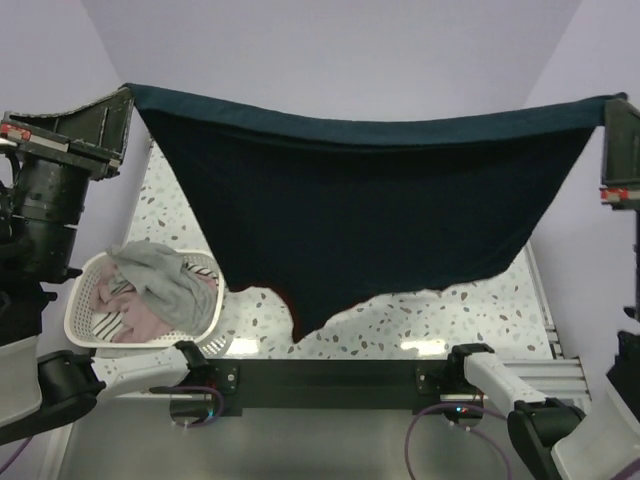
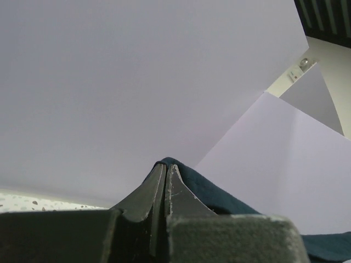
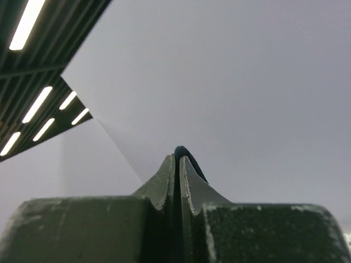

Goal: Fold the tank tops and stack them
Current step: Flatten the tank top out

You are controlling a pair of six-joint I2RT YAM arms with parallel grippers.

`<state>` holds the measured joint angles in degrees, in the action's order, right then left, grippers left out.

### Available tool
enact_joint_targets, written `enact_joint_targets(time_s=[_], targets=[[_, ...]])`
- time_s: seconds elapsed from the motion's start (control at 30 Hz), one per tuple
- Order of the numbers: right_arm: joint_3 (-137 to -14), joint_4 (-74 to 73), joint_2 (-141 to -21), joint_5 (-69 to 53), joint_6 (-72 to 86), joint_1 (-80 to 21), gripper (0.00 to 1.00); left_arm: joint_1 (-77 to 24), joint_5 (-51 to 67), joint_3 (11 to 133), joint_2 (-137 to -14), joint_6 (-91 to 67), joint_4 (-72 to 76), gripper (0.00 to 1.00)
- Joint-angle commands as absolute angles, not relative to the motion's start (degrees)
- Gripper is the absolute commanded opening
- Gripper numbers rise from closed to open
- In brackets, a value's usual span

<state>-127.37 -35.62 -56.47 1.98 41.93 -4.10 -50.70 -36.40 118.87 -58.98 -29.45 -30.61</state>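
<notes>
A navy tank top (image 1: pixel 370 210) with dark red trim hangs stretched wide in the air between both arms, high above the table; its lower edge dangles near the speckled tabletop. My left gripper (image 1: pixel 128 93) is shut on its upper left corner, where navy cloth (image 2: pixel 219 194) pokes past the tips of the gripper (image 2: pixel 165 167). At the upper right corner my right gripper (image 1: pixel 612 105) is shut too, a fold of navy cloth (image 3: pixel 189 156) squeezed at its tips (image 3: pixel 177 158). A grey tank top (image 1: pixel 160 275) and pinkish ones (image 1: pixel 130 318) lie in a basket.
The white slotted basket (image 1: pixel 80 325) stands at the left front of the speckled table (image 1: pixel 480 310). Both arm bases sit on a black rail (image 1: pixel 330 380) at the near edge. Lilac walls enclose the back and sides.
</notes>
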Motion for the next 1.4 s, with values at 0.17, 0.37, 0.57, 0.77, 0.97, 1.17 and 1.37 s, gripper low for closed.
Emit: enact_joint_targets(time_s=[0.17, 0.37, 0.57, 0.77, 0.97, 1.17, 1.37], targets=[[-108.4, -27.2, -64.4, -1.3, 42.7, -4.0, 0.0, -50.5, -48.7, 110.4, -65.6, -18.1, -14.3, 0.0], [-108.8, -18.7, -79.7, -5.9, 44.6, -4.0, 0.0, -26.4, -21.6, 116.4, -81.4, -30.6, -16.7, 0.0], [-130.3, -15.7, -102.8, -8.3, 45.6, -4.0, 0.0, -8.1, 11.6, 138.3, -109.7, -46.6, -11.2, 0.0], [-159.4, -14.5, -118.1, -8.2, 47.4, -3.2, 0.0, -0.3, 22.0, 142.0, -118.7, -64.8, 18.3, 0.0], [-138.2, -5.2, -102.6, -2.9, 42.6, -2.6, 0.0, 8.6, 26.0, 144.7, -118.0, -75.0, 27.9, 0.0], [-119.8, -4.8, -94.2, -3.3, 43.2, -2.3, 0.0, 8.6, 34.4, 118.7, -110.3, -78.2, 38.2, 0.0], [-94.5, -4.7, -83.1, -3.4, 43.6, -2.3, 0.0, 7.5, 36.7, 91.4, -96.8, -73.8, 36.9, 0.0]])
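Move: The tank top hangs by its hem between the two shut grippers, high over the near half of the table. The table's middle, where it is headed, lies about 16 cm ahead of the left hand, 22 cm to its right and 65 cm below; from the right hand, 21 cm ahead, 27 cm left and 69 below. The far table edge is some 27 cm beyond that middle. The basket stands 2 cm ahead and 18 cm left of the left hand, 58 cm down. The tank top, still pinched by its hem in both hands, is flung forward about 45 cm towards the far table edge while both hands dip some 20 cm. They then pull back about 15 cm and rise, and sink again slightly at the end. The right wrist tips down, then partly back up; the left ends turned clockwise. ##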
